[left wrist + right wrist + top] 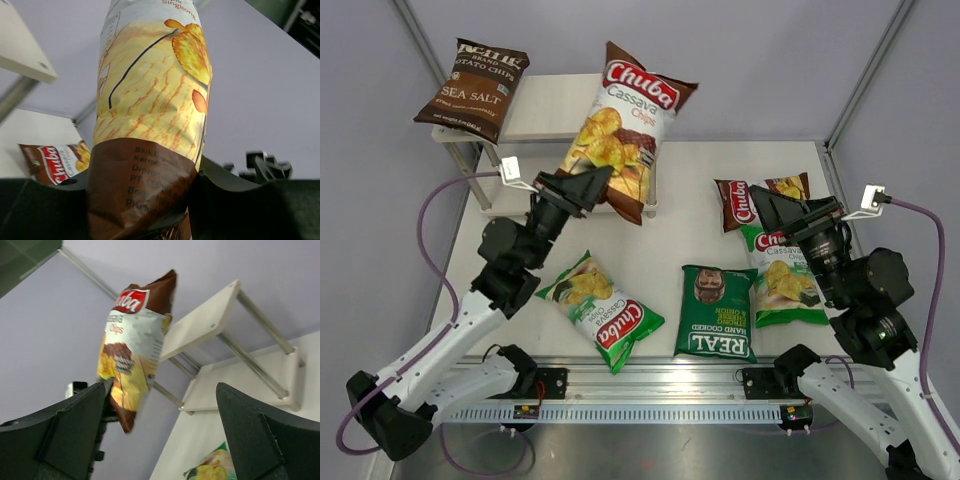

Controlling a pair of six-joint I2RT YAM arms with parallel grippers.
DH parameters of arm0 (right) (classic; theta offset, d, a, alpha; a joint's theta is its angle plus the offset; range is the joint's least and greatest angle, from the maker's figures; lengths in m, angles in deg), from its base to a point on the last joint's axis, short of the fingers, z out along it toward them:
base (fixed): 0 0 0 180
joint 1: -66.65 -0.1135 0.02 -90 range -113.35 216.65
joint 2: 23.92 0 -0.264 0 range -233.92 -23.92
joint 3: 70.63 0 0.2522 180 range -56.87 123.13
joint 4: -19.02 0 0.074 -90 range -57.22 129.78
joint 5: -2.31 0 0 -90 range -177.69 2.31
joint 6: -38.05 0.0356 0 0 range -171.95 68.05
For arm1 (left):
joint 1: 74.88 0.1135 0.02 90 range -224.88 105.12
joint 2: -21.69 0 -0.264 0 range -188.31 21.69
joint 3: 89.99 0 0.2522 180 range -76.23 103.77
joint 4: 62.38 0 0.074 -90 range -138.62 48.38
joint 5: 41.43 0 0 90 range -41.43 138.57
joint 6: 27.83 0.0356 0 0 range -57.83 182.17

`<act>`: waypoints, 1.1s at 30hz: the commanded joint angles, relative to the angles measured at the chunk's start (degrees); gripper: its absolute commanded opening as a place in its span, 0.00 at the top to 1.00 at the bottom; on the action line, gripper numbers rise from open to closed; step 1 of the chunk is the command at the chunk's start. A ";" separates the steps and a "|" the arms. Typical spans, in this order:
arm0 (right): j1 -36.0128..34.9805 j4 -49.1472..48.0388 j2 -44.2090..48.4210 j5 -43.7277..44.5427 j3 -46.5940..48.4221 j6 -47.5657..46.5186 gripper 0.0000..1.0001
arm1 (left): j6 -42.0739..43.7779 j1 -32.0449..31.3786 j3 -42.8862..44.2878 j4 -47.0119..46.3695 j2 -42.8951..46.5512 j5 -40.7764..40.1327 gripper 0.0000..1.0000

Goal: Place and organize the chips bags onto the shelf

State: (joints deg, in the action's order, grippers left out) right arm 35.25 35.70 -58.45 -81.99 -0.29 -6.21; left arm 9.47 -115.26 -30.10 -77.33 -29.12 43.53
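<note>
My left gripper (pixel 582 188) is shut on the bottom end of a brown and white Chuba bag (pixel 620 120), which stands raised in front of the shelf (pixel 545 112). In the left wrist view that bag (pixel 150 115) fills the middle, pinched in the left gripper (pixel 142 202). A dark brown Sea Salt bag (pixel 472 88) lies on the shelf's top board at the left. My right gripper (pixel 772 212) hangs open and empty over a second brown Chuba bag (pixel 730 200) and a green Chuba bag (pixel 782 280). The right wrist view shows the open right gripper (pixel 165 415), the raised bag (pixel 132 340) and the shelf (pixel 205 322).
Another green Chuba bag (pixel 602 312) lies near the left arm at the front. A dark green REAL bag (pixel 717 312) lies flat beside it, at the middle front. Grey walls with metal posts close the back and sides. The shelf's lower board (pixel 510 195) sits behind the left gripper.
</note>
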 commanded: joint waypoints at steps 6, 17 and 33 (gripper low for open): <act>-0.33 12.99 5.25 13.11 0.47 -4.34 0.01 | -10.05 21.12 23.70 26.55 -8.33 4.59 0.81; -0.33 13.26 8.24 13.55 -1.38 -3.37 0.01 | -11.01 33.25 39.47 41.63 -23.19 10.13 0.80; -0.33 12.11 10.35 14.43 -3.31 -2.41 0.01 | -10.58 35.11 50.02 50.68 -34.01 3.73 0.77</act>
State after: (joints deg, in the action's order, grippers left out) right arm 35.25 49.29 -48.72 -70.04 -3.04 -8.88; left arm -1.90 -80.49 17.05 -28.94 -62.19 51.57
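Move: The left hand already grips the cassava bag by its bottom end. The free spot on the top shelf lies about 28 cm ahead, 10 cm to its left and 5 cm lower. The brown Sea Salt bag lies about 21 cm to the left of that spot, level with it. From the empty right hand the spot is roughly 30 cm ahead, 54 cm left and 8 cm lower. Left hand swings the pinched cassava bag some 25 cm forward-left onto the top shelf, tipping down; right sinks rightward. ##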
